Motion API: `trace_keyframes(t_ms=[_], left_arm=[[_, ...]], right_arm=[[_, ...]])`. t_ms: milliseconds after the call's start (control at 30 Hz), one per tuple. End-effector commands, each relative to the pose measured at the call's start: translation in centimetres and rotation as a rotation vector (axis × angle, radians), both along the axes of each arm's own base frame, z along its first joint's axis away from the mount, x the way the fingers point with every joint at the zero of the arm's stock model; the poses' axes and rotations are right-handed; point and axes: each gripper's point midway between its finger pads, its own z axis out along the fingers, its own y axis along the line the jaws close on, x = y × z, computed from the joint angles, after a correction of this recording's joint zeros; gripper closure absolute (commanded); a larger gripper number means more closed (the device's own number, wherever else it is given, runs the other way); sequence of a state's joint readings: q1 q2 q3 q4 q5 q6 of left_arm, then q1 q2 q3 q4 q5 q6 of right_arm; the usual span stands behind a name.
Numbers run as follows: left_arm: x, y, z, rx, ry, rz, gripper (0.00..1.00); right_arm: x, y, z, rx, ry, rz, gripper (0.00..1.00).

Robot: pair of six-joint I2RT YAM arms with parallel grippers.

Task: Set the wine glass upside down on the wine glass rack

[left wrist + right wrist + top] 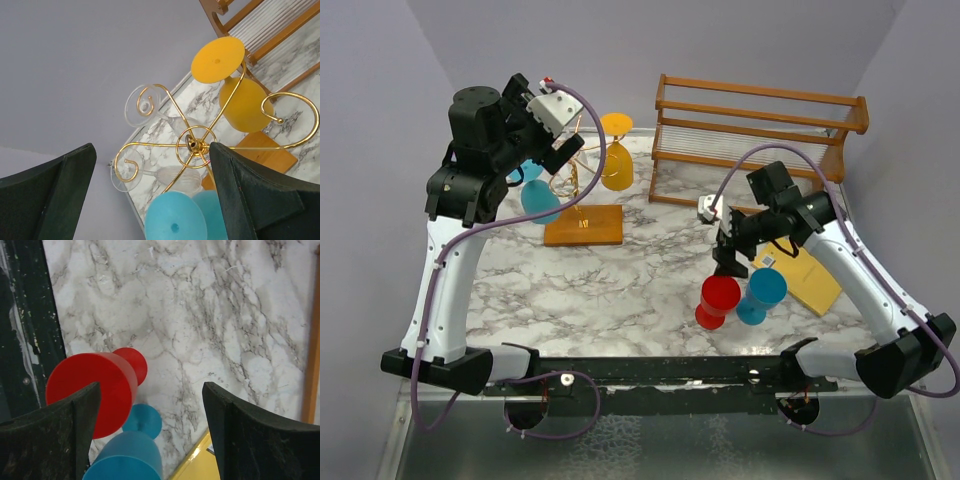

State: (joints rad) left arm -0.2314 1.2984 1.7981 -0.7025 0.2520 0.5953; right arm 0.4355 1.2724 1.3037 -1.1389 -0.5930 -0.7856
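The wine glass rack (575, 190) is a gold wire tree on an orange-brown base (583, 226) at the back left. An orange glass (616, 160) and a blue glass (538, 196) hang upside down from it. My left gripper (552, 160) is raised beside the rack's top and open, holding nothing. The left wrist view looks down on the hub (192, 144), the orange glass (242, 102), two clear glasses (145, 106) and the blue foot (175, 225). A red wine glass (719, 300) and a blue one (761, 293) stand upright at the front right. My right gripper (730, 264) hangs open just above them, at the red glass (90, 392).
A large brown slatted wooden shelf (760, 125) stands at the back right. A flat yellow sheet (810, 278) lies under my right arm, its corner (200, 465) showing in the right wrist view. The marble top's (200, 315) dark front edge (25, 340) runs close to the red glass.
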Motion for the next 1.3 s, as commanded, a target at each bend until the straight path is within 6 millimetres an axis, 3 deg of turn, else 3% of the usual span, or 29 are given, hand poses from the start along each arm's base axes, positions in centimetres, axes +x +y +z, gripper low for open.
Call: trace_keyframes(t_ms=[0,600,767,900,1033,1267], left_arm=[[0.3,0.3,1.2,-0.015,-0.047,0.028,0.01],[-0.3,1.3,2.4,-0.003,-0.086,0.07,0.01],[-0.3,1.3,2.5,-0.004,-0.086,0.072,0.01],[-0.3,1.4,2.5,-0.004,-0.087,0.074,0.01],[-0.1,1.6,2.4,-0.026,-0.077,0.097,0.01],[0.0,0.9,2.4,-0.122,-0.045,0.101,0.01]], right_arm=[[-2.5,-0.1,-1.1,-0.052,0.069,0.022,0.21],[-2.7,0.2,-5.3,-0.227,0.106,0.019,0.54],[-2.2,0.7,-5.4,-0.236,0.091,0.028,0.74],[-1.8,1.7,-4.3,-0.197,0.067,0.062,0.98],[-1.3,3.2,-1.6,-0.112,0.001,0.12,0.99],[1.8,5.0,6.0,0.054,-0.275,0.082,0.99]])
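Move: The red goblet stands about 7 cm back and 1 cm to the left of my open right hand, its middle roughly 13 cm below. Next to it is the blue goblet, around 6 cm back and 9 cm to the hand's right, at the same height. The yellow book lies some 5 cm ahead and 20 cm to the right, on the table. From my left hand the red goblet is about 22 cm back, 32 cm right and 38 cm lower. My right hand sinks about 5 cm and draws back some 3 cm, tipping around 15 degrees so the fingers point more steeply down at the red goblet's bowl. The fingers close all the way onto its far wall at the rim and pinch it; then I raise the hand about 5 cm, carrying it forward and left some 3 cm each as the tilt partly unwinds. ##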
